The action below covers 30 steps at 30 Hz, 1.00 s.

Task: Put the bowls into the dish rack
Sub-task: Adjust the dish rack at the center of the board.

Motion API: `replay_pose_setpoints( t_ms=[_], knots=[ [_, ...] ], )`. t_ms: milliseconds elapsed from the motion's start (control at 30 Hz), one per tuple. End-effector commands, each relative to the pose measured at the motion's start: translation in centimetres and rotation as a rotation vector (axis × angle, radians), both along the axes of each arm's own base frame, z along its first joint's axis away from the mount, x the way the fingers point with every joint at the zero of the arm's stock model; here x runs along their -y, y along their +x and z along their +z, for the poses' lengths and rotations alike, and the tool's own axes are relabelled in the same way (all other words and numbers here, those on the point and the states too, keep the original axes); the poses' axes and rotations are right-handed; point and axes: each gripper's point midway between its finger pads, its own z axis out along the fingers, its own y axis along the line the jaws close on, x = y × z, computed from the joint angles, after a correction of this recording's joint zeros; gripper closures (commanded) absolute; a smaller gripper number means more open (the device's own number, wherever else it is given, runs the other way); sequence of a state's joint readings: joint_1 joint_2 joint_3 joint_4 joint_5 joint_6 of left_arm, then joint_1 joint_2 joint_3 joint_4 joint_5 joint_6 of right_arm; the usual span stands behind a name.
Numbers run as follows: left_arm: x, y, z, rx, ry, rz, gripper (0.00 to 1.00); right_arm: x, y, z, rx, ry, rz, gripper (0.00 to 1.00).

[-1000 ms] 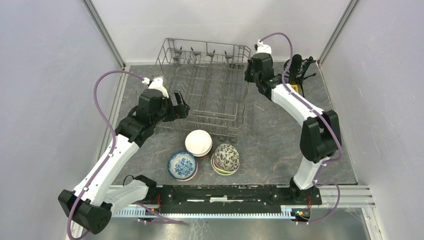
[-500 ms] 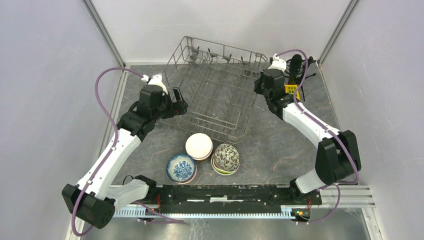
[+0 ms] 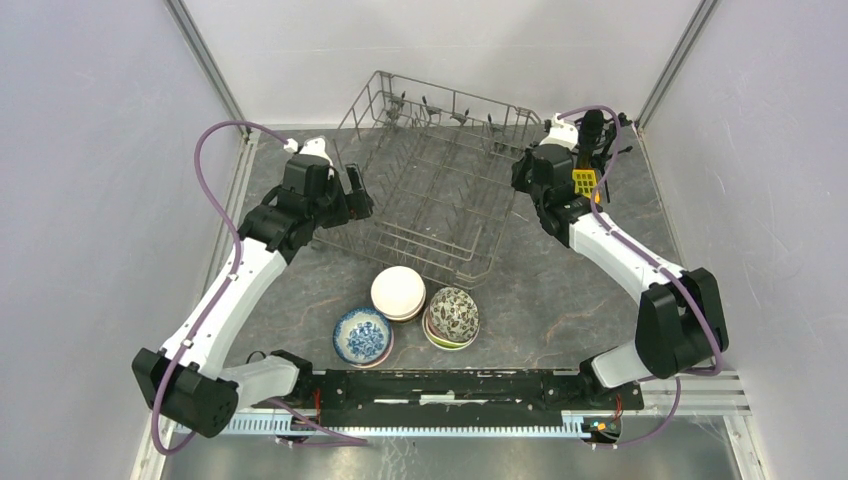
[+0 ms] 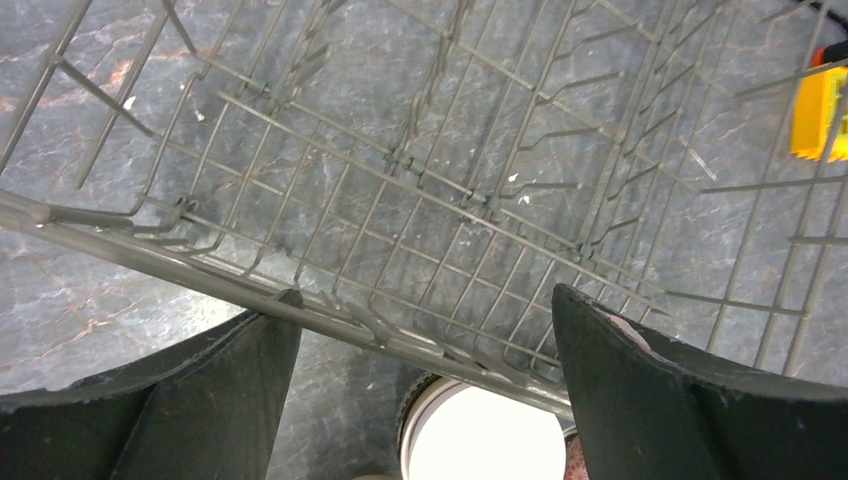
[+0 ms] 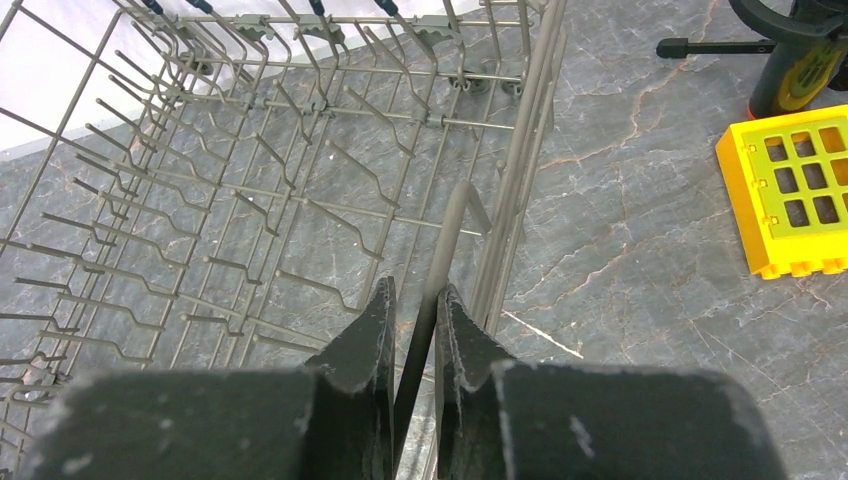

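The dish rack (image 3: pixel 430 185), a grey wire basket, lies skewed on the table behind the bowls. My right gripper (image 3: pixel 527 176) is at its right rim. In the right wrist view that gripper (image 5: pixel 418 290) is shut on an upright wire loop of the rack (image 5: pixel 250 200). My left gripper (image 3: pixel 356 194) stands wide open at the rack's left side, with the rim (image 4: pixel 300 310) running between its fingers untouched. In front stand a white bowl (image 3: pixel 398 290), a blue-and-white bowl (image 3: pixel 364 333) and a speckled bowl (image 3: pixel 453 314) stacked on a lime green one. The white bowl (image 4: pixel 490 435) shows below the rim.
A yellow perforated block (image 3: pixel 583 181) (image 5: pixel 790 200) and a black stand (image 3: pixel 596 132) sit right of the rack, close to my right gripper. Grey walls close in the table on the left, back and right. The arm bases' rail (image 3: pixel 450 385) runs along the near edge.
The rack has turned clockwise, its far end swinging right with my right gripper on it. My left gripper has shifted slightly toward the back and stayed open.
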<state>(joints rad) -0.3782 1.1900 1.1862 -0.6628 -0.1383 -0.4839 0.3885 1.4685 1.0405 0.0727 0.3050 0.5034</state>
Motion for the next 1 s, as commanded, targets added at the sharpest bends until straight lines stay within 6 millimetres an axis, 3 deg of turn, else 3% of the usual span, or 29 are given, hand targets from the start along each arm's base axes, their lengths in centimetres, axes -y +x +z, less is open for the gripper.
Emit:
replay_pose_setpoints(
  t_ms=[0,333,567,967],
  knots=[
    [1.8,5.4,1.8,0.132,-0.05,-0.005,0.0,-4.7,-3.7,-1.2,-0.031,-0.096,0.341,1.0],
    [2.1,6.6,1.1,0.114,-0.038,-0.015,0.0,-4.8,-5.4,-1.9,-0.025,-0.07,0.359,1.0],
    [1.3,5.9,1.7,0.126,-0.018,0.002,0.0,-5.2,-4.7,-1.8,-0.039,-0.076,0.361,1.0],
    [-1.5,2.7,3.1,0.137,0.062,0.034,0.0,-3.5,-4.8,2.1,0.004,-0.156,0.319,0.48]
  ],
)
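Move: The dish rack's near rim already crosses my open left fingers; the rack's middle lies about 10 cm right and 4 cm ahead of my left hand, some 8 cm lower. The white bowls are about 17 cm back and 5 cm right of that hand. My right fingers still hold the rack's right rim, with its middle some 17 cm to their left, about level; the yellow crate is about 19 cm right and 3 cm ahead of my right hand. I keep turning the rack with both hands: my right, still gripping the right rim, eases back a good centimetre and pauses while my left pushes about 1 cm forward at the near rim, stops, then drifts 1 cm left, fingers wide. Last, my right fingers open to about half and the hand moves back again, 3 cm in all, and a little left, twisting some 10 degrees counter-clockwise. ##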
